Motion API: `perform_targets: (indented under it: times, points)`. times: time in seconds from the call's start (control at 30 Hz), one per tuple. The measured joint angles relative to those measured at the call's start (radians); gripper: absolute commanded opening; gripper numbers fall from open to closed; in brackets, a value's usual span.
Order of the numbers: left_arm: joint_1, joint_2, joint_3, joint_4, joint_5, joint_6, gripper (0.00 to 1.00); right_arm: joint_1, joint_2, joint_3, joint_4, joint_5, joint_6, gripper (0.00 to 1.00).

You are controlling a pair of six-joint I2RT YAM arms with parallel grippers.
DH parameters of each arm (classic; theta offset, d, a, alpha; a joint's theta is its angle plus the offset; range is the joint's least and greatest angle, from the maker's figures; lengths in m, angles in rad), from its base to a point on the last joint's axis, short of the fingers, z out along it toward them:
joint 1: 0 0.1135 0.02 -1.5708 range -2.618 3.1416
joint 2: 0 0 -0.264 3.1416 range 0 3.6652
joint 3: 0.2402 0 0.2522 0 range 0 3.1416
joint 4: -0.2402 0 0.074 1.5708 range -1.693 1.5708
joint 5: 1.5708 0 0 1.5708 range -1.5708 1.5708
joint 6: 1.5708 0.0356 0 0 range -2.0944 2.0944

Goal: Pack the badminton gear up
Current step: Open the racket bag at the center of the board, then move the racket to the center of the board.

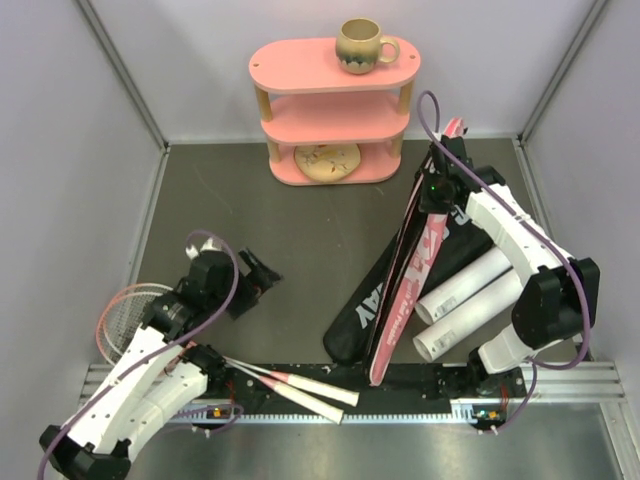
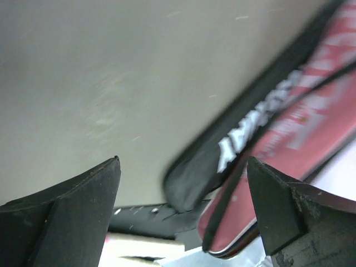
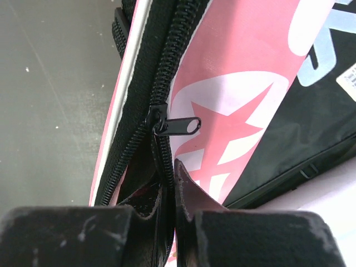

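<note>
The pink racket bag [image 1: 408,290] stands on its edge, leaning over the black CROSSWAY bag [image 1: 362,305]. My right gripper [image 1: 437,183] is shut on the pink bag's [image 3: 239,83] open zipper edge at its far end. In the right wrist view the right gripper [image 3: 172,167] pinches just below the zipper pull [image 3: 177,125]. Two rackets lie at the near left, heads [image 1: 127,313] by the wall and white handles [image 1: 300,387] on the rail. My left gripper [image 1: 255,280] hangs open and empty above the mat. The left gripper [image 2: 183,161] faces the black bag [image 2: 233,142] and the pink bag [image 2: 303,130].
Two white tubes [image 1: 468,297] lie beside the right arm, right of the bags. A pink three-tier shelf [image 1: 335,112] stands at the back with a beige mug [image 1: 362,45] on top and a pale round item [image 1: 328,160] on its lowest tier. Walls close in both sides.
</note>
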Motion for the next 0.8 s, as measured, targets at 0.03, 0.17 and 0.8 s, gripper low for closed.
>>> perform_targets:
  times: [0.03,0.17,0.8]
  points:
    - [0.000,-0.021,-0.029,-0.065,-0.016,-0.055,0.99,0.000,0.000,0.000,0.007,-0.010,0.000,0.00]
    - [-0.001,-0.054,-0.063,-0.256,-0.081,-0.183,0.98,0.000,0.000,-0.003,0.032,-0.055,-0.002,0.00]
    - [-0.022,0.510,0.064,-0.575,-0.061,-0.280,0.94,0.000,-0.043,-0.049,0.081,-0.127,-0.009,0.00]
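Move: The handles of the pink rackets lie about 21 cm back from the open left hand, 11 cm to its right and 17 cm below. From the same hand, the black bag's near end is about 9 cm back and 21 cm right, and the pink bag's near end 17 cm back and 29 cm right, both near table height. The shut right fingers hold the pink bag's zip edge; the zip slider is some 3 cm ahead of them, 1 cm left and about level. Empty and wide open, the left hand sinks about 11 cm while drawing back some 10 cm and about 5 cm to the left, away from the two bags and towards the pink rackets, its wrist tipping some 60 degrees until the slanting fingers point straight down. Meanwhile the right hand stays shut on the pink bag's zip edge, keeps its pinch just behind the slider and eases the edge about 2 cm to the left with a slight roll, while holding its distance from the base. ##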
